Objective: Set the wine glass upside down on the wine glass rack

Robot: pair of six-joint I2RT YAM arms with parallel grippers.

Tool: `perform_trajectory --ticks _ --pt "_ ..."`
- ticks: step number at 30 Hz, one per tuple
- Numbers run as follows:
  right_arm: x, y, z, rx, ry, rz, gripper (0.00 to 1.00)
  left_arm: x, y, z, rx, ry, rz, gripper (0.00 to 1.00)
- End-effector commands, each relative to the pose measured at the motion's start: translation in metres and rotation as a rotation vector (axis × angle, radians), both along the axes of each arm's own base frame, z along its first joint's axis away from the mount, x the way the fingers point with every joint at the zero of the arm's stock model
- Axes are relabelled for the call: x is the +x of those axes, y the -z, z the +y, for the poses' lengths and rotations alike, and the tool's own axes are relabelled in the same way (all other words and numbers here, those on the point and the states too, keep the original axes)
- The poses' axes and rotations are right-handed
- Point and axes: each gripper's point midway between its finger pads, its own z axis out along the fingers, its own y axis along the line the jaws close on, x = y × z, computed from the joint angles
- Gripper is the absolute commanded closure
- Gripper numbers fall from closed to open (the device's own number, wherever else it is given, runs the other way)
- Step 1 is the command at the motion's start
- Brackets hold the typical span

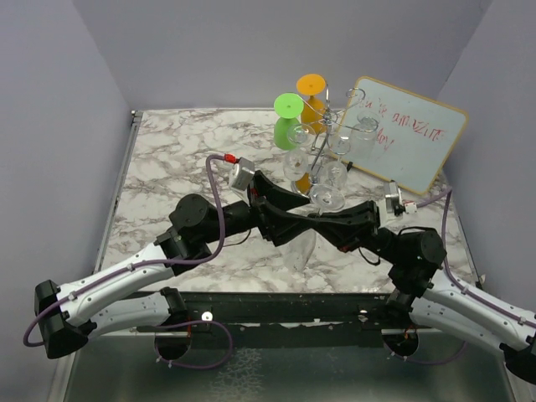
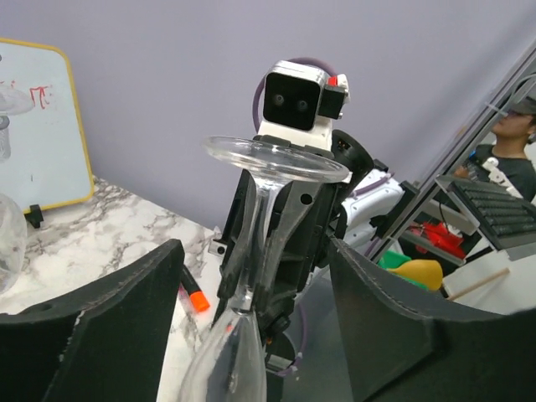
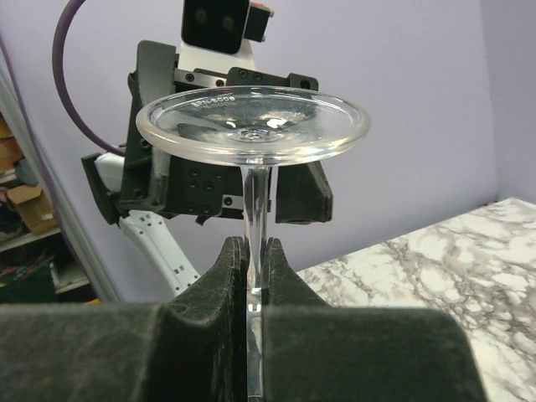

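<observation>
The clear wine glass [image 3: 251, 126] hangs upside down, foot on top, with its bowl [image 1: 300, 249] high over the marble table [image 1: 176, 151]. My right gripper [image 3: 254, 268] is shut on its thin stem. My left gripper [image 2: 251, 322] is open, its wide black fingers [image 2: 100, 318] standing apart on either side of the bowl [image 2: 226, 360] without touching it. Both grippers meet at mid-table, left [image 1: 291, 211] and right [image 1: 325, 223]. The chrome wine glass rack [image 1: 328, 126] stands behind them at the back.
Green [image 1: 287, 106] and orange [image 1: 311, 85] glasses and several clear ones hang on the rack. A whiteboard with red writing [image 1: 408, 134] leans at the back right. An orange-capped marker [image 2: 193, 297] lies on the table at the front right.
</observation>
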Motion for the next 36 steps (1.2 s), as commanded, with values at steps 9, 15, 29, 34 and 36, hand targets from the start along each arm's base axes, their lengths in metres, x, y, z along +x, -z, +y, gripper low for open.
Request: perform_trajectory --ticks 9,15,29,34,36 --pt "0.048 0.007 -0.051 -0.161 0.432 0.006 0.99 0.015 -0.004 0.021 -0.033 -0.142 0.033 0.13" --pt "0.069 0.014 -0.113 -0.207 0.725 0.114 0.99 0.028 0.0 0.028 -0.013 -0.229 0.055 0.11" --pt "0.111 0.031 -0.195 -0.327 1.28 0.312 0.99 0.039 0.009 0.024 0.056 -0.275 0.047 0.1" --pt "0.125 0.03 -0.19 -0.367 1.355 0.25 0.99 0.041 0.01 0.024 0.064 -0.28 0.041 0.1" --pt "0.132 0.027 -0.185 -0.374 1.377 0.231 0.99 0.041 0.011 0.023 0.071 -0.281 0.037 0.1"
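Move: The right hand already holds the clear wine glass by its stem, upside down. The rack's empty back-right hook lies about 33 cm ahead of this hand and 11 cm to its right, at about its height. The ribbed glass hangs some 25 cm ahead and 14 cm right, the front clear glass about 18 cm ahead and 5 cm right, both bowls some 6 cm below the hand. From the left hand, open beside the stem, that hook is roughly 32 cm ahead and 15 cm right. Keeping its pinch on the stem, the right hand swings the upside-down glass out to the right some 18 cm and forward about 12 cm, clear of the left hand and closer to the rack's empty hook, while the wrist turns clockwise about 70 degrees, so that the fingers come to point forward, and the hand sinks a little late in the swing. The left hand, already free of the glass, opens its fingers wider and drifts a few centimetres forward, then slightly down, turning a little counter-clockwise. ##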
